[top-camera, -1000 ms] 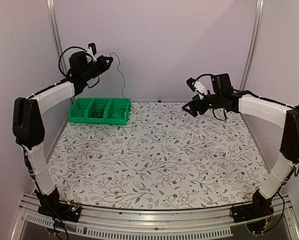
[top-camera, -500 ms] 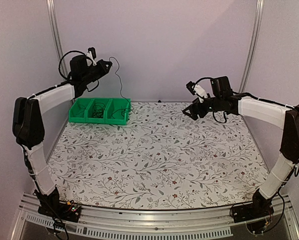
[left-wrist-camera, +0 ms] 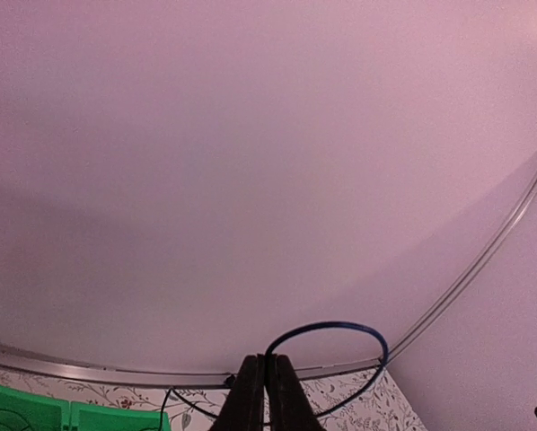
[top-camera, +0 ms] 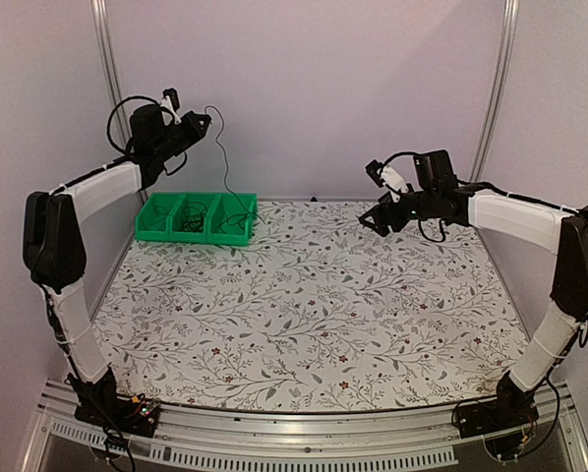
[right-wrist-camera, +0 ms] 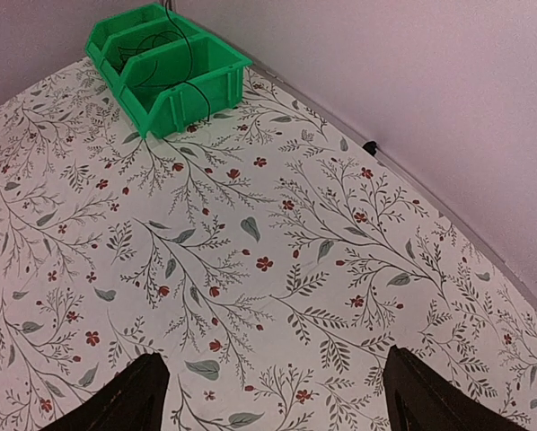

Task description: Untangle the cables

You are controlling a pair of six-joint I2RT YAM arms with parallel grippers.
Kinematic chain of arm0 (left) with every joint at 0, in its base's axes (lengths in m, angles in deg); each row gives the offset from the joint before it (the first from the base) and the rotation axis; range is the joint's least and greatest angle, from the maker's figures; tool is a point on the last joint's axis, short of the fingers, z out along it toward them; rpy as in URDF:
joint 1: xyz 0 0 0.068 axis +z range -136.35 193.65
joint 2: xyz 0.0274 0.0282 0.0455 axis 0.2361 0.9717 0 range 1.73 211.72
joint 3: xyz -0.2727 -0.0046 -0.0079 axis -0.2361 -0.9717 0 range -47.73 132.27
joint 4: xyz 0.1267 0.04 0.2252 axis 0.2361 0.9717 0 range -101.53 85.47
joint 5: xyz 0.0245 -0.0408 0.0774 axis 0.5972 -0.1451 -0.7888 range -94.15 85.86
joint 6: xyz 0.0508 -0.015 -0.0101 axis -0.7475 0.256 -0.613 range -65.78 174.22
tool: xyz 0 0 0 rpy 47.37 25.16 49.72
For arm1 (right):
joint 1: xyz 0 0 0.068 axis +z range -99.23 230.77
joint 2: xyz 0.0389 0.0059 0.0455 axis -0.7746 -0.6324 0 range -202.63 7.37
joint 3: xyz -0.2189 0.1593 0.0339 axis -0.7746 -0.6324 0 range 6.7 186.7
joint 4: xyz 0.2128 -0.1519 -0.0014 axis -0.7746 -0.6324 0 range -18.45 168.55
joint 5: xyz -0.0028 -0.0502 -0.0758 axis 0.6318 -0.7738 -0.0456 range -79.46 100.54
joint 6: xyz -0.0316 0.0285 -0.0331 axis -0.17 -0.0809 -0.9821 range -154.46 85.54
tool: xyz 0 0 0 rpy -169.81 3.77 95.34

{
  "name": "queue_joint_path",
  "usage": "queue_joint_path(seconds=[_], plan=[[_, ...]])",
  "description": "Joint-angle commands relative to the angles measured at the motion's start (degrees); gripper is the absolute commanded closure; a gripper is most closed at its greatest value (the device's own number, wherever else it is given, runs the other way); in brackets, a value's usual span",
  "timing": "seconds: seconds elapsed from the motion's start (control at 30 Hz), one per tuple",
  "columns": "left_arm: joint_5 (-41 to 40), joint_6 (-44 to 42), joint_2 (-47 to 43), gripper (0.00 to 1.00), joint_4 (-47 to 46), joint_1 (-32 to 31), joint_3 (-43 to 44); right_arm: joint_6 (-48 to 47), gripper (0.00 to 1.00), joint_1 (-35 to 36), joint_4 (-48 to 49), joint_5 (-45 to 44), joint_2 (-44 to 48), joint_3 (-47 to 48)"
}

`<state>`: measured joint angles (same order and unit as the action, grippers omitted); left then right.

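Observation:
High at the back left, my left gripper (top-camera: 201, 120) is shut on one thin black cable (top-camera: 223, 157). That cable hangs from the gripper down into the green bin (top-camera: 196, 218). In the left wrist view the closed fingers (left-wrist-camera: 250, 400) pinch the cable, which loops out above them (left-wrist-camera: 327, 327). More thin cables (right-wrist-camera: 161, 49) lie coiled in the bin's compartments (right-wrist-camera: 174, 99). My right gripper (top-camera: 373, 218) hovers over the back right of the table, open, with only the flowered cloth between its fingers (right-wrist-camera: 138, 395).
The green bin has three compartments and stands at the back left on the flowered cloth (top-camera: 314, 315). A small black object (right-wrist-camera: 369, 145) lies at the table's back edge by the wall. Metal frame posts (top-camera: 496, 88) stand at the back corners.
My left gripper has shifted slightly left, drawing the cable along with it. The right gripper dipped a little lower, then held still.

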<state>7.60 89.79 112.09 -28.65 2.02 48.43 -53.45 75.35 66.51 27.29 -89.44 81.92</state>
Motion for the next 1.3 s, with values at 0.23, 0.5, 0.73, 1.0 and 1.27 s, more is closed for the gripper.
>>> queue_joint_path(seconds=[0.23, 0.5, 0.73, 1.0, 1.27], plan=[[-0.73, -1.09, 2.2, 1.0, -0.27, 1.65, 1.22, -0.68, 0.13, 0.34, 0.86, -1.0, 0.57, -0.89], [-0.81, -1.32, 5.21, 1.0, 0.25, 1.41, -2.16, -1.18, 0.13, 0.3, 0.69, -1.64, 0.4, -1.28], [-1.59, -0.92, 8.79, 1.0, 5.95, 0.24, -3.7, -1.41, 0.13, 0.34, 0.72, -1.66, 0.31, -1.7], [-4.41, -1.86, 16.07, 1.0, 20.3, -1.45, 2.68, -1.5, 0.12, 0.29, 0.56, -1.48, 0.27, -2.13], [-1.77, -1.9, 21.61, 1.0, 24.75, -2.83, 7.59, -1.41, 0.12, 0.3, 0.74, -0.97, 0.29, -2.36]])
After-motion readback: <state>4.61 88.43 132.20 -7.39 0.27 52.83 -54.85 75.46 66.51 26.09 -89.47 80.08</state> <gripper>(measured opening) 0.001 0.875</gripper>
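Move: The left hand, holding a cable up high, has the green bin's right compartment about 6 cm ahead, 7 cm to its right and some 33 cm below. The middle compartment, with a coiled cable in it, is as far ahead and below but about 5 cm to the hand's left; the left compartment lies some 16 cm to its left, also 6 cm ahead. From the idle right hand, the right compartment is roughly 21 cm ahead, 34 cm left and 17 cm down. Fingers still shut on the cable, the left hand pauses almost level at first, drifting about a centimetre left, then lowers the cable ever faster towards the right compartment, some 26 cm down with only a slight forward shift. The wrist tips nose-down by about 35 degrees on the way, and the grip is kept. ##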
